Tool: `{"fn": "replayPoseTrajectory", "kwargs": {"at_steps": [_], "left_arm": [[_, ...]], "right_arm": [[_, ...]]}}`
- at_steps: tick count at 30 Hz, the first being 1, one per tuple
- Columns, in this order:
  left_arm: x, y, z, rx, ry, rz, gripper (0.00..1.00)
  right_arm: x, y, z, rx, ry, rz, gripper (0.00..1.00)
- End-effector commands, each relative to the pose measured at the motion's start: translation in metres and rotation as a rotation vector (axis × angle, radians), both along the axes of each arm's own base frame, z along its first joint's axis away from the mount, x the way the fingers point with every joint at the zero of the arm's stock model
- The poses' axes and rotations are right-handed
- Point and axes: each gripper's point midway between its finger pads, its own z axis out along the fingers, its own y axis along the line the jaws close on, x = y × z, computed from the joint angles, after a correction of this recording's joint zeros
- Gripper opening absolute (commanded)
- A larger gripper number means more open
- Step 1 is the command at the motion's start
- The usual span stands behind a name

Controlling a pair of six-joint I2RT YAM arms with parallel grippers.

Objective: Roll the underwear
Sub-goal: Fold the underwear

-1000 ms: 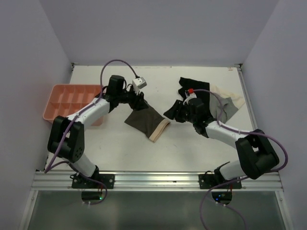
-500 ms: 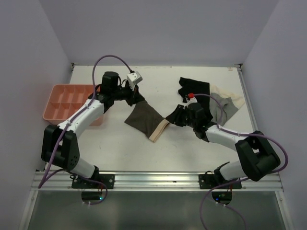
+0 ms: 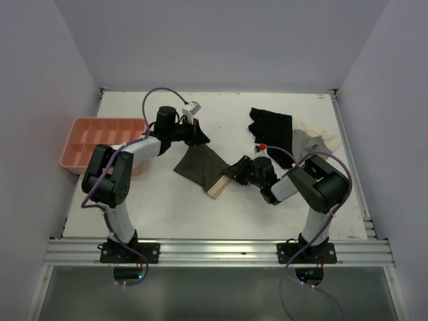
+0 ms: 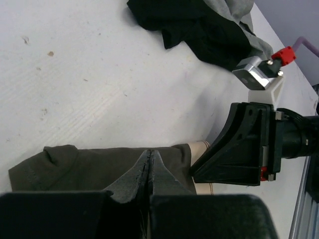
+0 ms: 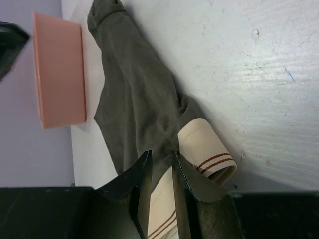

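Note:
The underwear (image 3: 199, 167) lies flat mid-table, dark brown with a pale beige waistband (image 3: 221, 184) at its near right end. My left gripper (image 3: 199, 138) is shut, tips in the air above the garment's far corner. In the left wrist view the closed tips (image 4: 150, 152) hang over the brown fabric (image 4: 99, 159); no cloth is pinched. My right gripper (image 3: 231, 175) sits low at the waistband. In the right wrist view its jaws (image 5: 160, 157) stand narrowly apart, straddling the beige band, with a curled band end (image 5: 204, 144) beside the right finger.
A pink compartment tray (image 3: 73, 144) stands at the left table edge. A black garment (image 3: 271, 124) and a grey-and-cream garment (image 3: 314, 144) lie at the back right. The right arm's wrist camera (image 4: 259, 79) is close to the left gripper's front.
My left gripper has shut in the air above the underwear's far corner. My right gripper has slid left and down onto the waistband, its jaws narrowing.

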Motion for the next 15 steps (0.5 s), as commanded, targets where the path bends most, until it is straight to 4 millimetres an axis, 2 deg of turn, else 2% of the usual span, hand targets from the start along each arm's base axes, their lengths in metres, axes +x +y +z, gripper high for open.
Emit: {"fn": "replayPoseTrajectory", "kwargs": {"at_steps": [1, 4, 7, 9, 10, 15], "left_arm": [[0.019, -0.005, -0.010, -0.073, 0.010, 0.050, 0.00], [0.029, -0.002, -0.057, -0.051, 0.110, 0.094, 0.00], [0.040, 0.007, -0.085, -0.044, 0.166, 0.157, 0.00], [0.051, 0.021, -0.096, -0.047, 0.196, 0.217, 0.00], [0.055, 0.030, -0.107, -0.047, 0.219, 0.240, 0.00], [0.063, 0.049, -0.128, -0.044, 0.269, 0.278, 0.00]], "right_arm": [[0.017, -0.003, 0.015, 0.072, -0.085, -0.089, 0.27], [0.013, -0.008, 0.006, 0.085, -0.069, -0.113, 0.27], [0.008, -0.016, -0.004, 0.074, -0.042, -0.138, 0.27], [0.004, -0.022, -0.009, 0.061, -0.027, -0.161, 0.27], [-0.002, -0.028, -0.017, 0.049, -0.002, -0.176, 0.27], [-0.017, -0.042, -0.041, 0.001, 0.079, -0.204, 0.27]]}}
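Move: The closed left fingers hang about 11 cm above the far end of the underwear, whose middle lies some 7 cm back from them, level left to right. From that hand the waistband is about 13 cm back and 7 cm right, the pink bin 36 cm left and 2 cm ahead. The right hand, low at the waistband's far corner, has the underwear's middle 9 cm to its left and 1 cm back, and the black cloth 16 cm right and 13 cm ahead. The left hand, fingers kept shut, drops about 10 cm almost straight down onto the far end of the underwear, then stays low and slides some 3 cm forward and a little left, away from the waistband, its fingers tipping about 15 degrees farther down. Meanwhile the right hand, its fingers held partly open, draws off some 2 cm to the right along the table beside the waistband's corner, turning slightly clockwise. ##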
